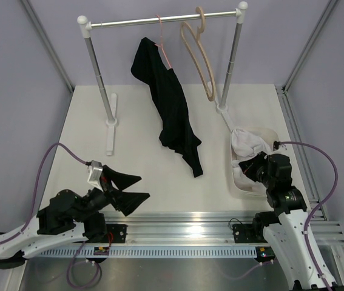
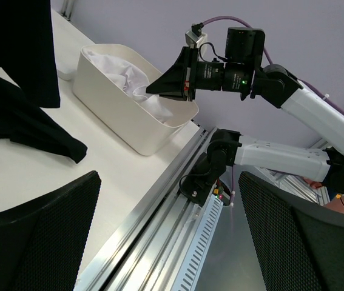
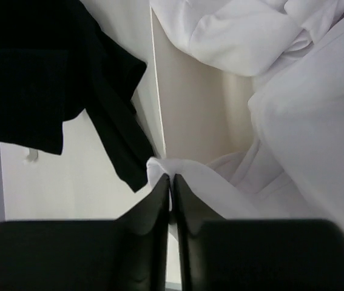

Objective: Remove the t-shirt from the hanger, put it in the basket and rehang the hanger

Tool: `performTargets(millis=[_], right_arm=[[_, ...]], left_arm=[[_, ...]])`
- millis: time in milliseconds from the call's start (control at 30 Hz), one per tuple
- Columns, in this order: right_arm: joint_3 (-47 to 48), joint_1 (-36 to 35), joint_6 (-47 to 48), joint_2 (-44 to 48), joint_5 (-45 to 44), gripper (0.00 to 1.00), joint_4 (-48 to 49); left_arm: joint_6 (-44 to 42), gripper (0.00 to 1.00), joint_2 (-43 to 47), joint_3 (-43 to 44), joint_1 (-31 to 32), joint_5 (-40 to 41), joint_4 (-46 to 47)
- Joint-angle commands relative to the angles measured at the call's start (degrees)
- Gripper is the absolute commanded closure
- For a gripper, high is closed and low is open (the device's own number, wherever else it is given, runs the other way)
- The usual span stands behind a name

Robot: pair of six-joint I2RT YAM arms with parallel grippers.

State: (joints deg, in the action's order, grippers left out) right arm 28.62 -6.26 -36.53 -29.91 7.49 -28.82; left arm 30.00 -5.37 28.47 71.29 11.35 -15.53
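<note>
The white t-shirt (image 1: 246, 141) lies bunched in a cream bin (image 1: 235, 182) at the right. It also shows in the left wrist view (image 2: 123, 73) and the right wrist view (image 3: 293, 91). My right gripper (image 1: 249, 167) (image 3: 172, 179) is shut on a fold of the t-shirt just over the bin's left rim. The beige wooden hanger (image 1: 199, 54) hangs bare on the rail (image 1: 129, 23) at the back. My left gripper (image 1: 136, 188) (image 2: 168, 182) is open and empty, well above the table's front left.
A black garment (image 1: 172, 109) hangs from a thin pink hanger (image 1: 161, 36) on the rail, its lower end on the table. The rack's posts and feet (image 1: 111, 130) stand at the back. An aluminium rail (image 1: 178, 227) runs along the near edge.
</note>
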Motion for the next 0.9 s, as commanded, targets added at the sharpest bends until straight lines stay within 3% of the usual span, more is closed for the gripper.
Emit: performTargets(millis=[0, 167, 267, 500, 867], right_arm=[[0.91, 0.11, -4.24, 0.56, -5.8, 1.0, 2.62], [-0.05, 0.11, -4.69, -4.01, -7.22, 1.0, 6.31], [1.08, 0.11, -3.72, -6.55, -13.35, 1.0, 9.65], [10.04, 0.02, -1.52, -22.98, -21.37, 1.0, 12.64], [12.42, 0.11, -3.01, -41.61, -24.54, 1.0, 18.62]], left_arm=[[1.11, 0.01, 0.88, 0.54, 0.26, 0.25, 0.41], [1.38, 0.01, 2.11, 0.36, 0.26, 1.91, -0.99], [1.47, 0.01, 1.5, 0.88, 0.34, 2.27, -0.99], [0.41, 0.01, -4.82, -0.17, 0.26, 1.83, 3.57], [-1.7, 0.01, -14.31, 4.49, 0.26, -0.99, 7.53]])
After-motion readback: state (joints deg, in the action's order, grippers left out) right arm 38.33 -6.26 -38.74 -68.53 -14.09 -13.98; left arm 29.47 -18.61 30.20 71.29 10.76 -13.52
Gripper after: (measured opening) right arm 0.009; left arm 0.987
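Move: The white t-shirt lies in the bin, its middle about 7 cm ahead of the right hand, 5 cm to its right and 9 cm below. The bin's middle is some 5 cm ahead, 7 cm right and 10 cm below; the black shirt's lower end hangs about 20 cm left, level in reach and 5 cm lower. From the left hand the t-shirt is roughly 22 cm ahead, 47 cm right and 23 cm down. Right hand's closed fingers reach 9 cm forward, also right and down, onto the t-shirt; left hand sinks rightward slightly. ##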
